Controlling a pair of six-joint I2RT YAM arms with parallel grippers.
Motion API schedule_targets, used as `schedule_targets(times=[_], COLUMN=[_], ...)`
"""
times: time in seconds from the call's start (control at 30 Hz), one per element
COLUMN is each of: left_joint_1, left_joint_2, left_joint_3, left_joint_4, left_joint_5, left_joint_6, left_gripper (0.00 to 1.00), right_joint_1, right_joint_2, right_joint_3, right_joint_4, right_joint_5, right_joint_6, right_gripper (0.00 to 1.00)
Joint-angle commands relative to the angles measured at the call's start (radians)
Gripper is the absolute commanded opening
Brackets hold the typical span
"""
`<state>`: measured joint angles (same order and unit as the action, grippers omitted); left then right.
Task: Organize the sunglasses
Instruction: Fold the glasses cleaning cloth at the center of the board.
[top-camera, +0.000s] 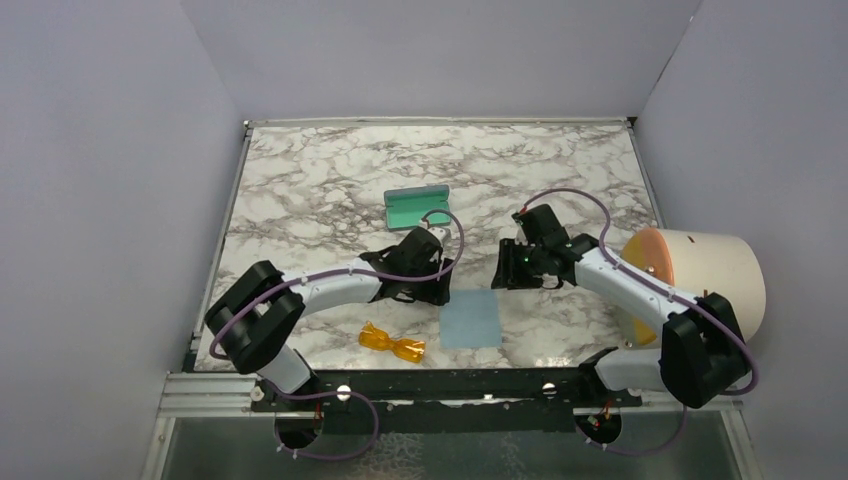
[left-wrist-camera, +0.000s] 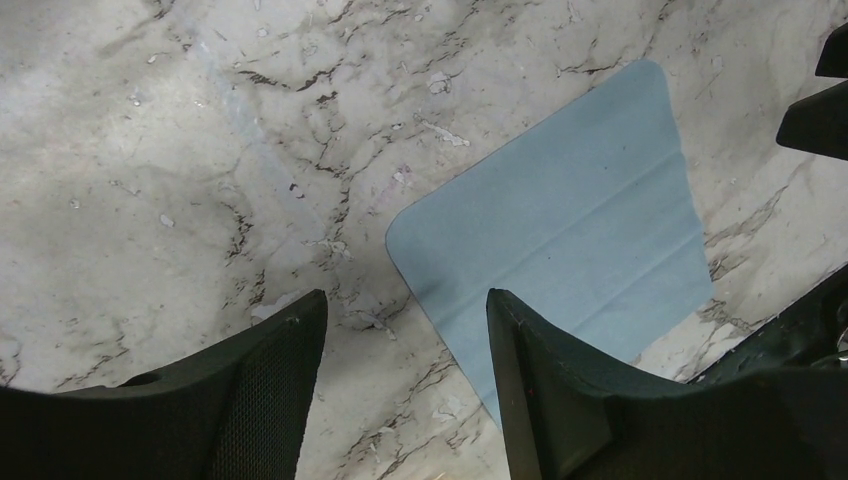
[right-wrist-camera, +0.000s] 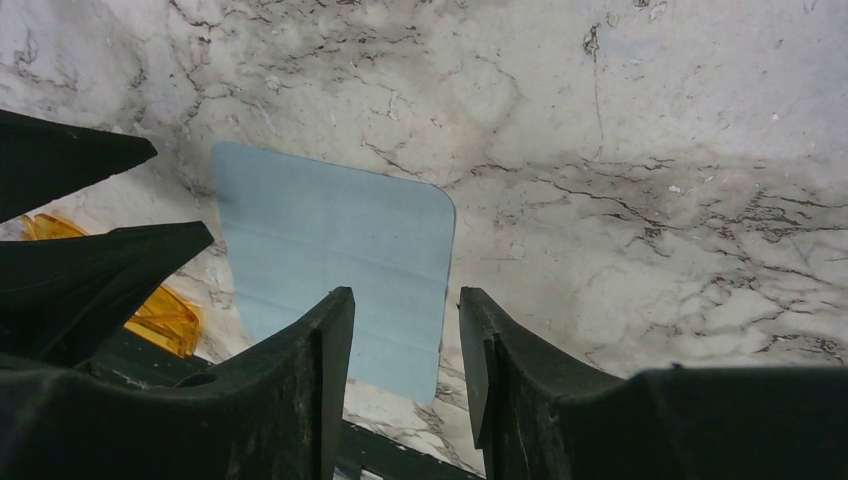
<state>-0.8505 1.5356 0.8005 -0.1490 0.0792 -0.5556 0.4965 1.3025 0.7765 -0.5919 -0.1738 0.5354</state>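
The sunglasses (top-camera: 392, 343), a small folded orange-amber pair, lie near the table's front edge; an orange part of the sunglasses (right-wrist-camera: 165, 315) shows in the right wrist view. A light blue cloth (top-camera: 471, 318) lies flat to their right. The case (top-camera: 416, 207) lies open further back, teal inside up. My left gripper (top-camera: 443, 293) hovers open over the far-left corner of the cloth (left-wrist-camera: 580, 230), empty. My right gripper (top-camera: 500, 280) hangs open and empty above the far-right corner of the cloth (right-wrist-camera: 330, 240), its gap narrower. The two grippers face each other across the cloth.
A large cream cylinder with an orange end (top-camera: 700, 275) lies on the table's right side beside the right arm. Grey walls close in the marble table (top-camera: 330, 170) on three sides. A black rail (top-camera: 450, 385) runs along the near edge.
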Motion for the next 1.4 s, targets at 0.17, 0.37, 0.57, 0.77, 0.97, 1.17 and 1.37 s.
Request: schedule_targets(times=[0.17,0.37,0.57,0.77,0.97,1.17,1.37], left_joint_1=[-0.019,-0.019,-0.018,-0.019,-0.018,-0.019,-0.019], left_joint_2=[0.061,0.075,0.106,0.121,0.136,0.127,0.108], left_joint_3=[0.046,0.048,0.056,0.061,0.063,0.046,0.024], left_joint_4=[0.039,0.048,0.051,0.061,0.057,0.048,0.046], left_joint_5=[0.004,0.001,0.013,0.017,0.026,0.031,0.020], left_joint_6=[0.013,0.010,0.019,0.019,0.019,0.022,0.020], left_gripper=[0.52,0.51,0.40,0.41,0.41,0.36,0.33], right_joint_1=[0.008,0.008,0.008,0.008,0.008,0.008,0.008], right_joint_2=[0.017,0.028,0.034,0.035,0.036,0.039,0.035], right_joint_3=[-0.013,-0.014,-0.019,-0.021,-0.016,-0.010,-0.013], right_joint_4=[0.061,0.068,0.075,0.076,0.078,0.077,0.076], right_joint_5=[-0.020,-0.023,-0.023,-0.021,-0.023,-0.021,-0.024], right_joint_6=[-0.008,-0.012,-0.012,-0.014,-0.013,-0.013,-0.012], right_gripper=[0.43,0.43,0.43,0.43,0.43,0.43,0.43])
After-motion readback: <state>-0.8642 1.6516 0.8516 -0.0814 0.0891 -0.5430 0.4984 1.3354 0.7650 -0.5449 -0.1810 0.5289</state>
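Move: The left hand hovers by the glasses cleaning cloth: its far left corner lies about 2 cm ahead of this hand, 2 cm to its right and 2 cm below. The cloth's middle is roughly 4 cm back and 8 cm right, the orange wrapper 8 cm back and 10 cm left, and the open green case some 20 cm ahead and 5 cm left. From the right hand that far left corner lies about 2 cm ahead, 13 cm left and 4 cm down. The left fingertips come down onto the cloth's far left corner and seem to touch it, one finger each side. The hand sinks first while easing right, then slides on to the right and slightly forward near table height, some 2 cm right and 1.5 cm down in all. The fingers narrow from over half open to about a third, without shutting. ##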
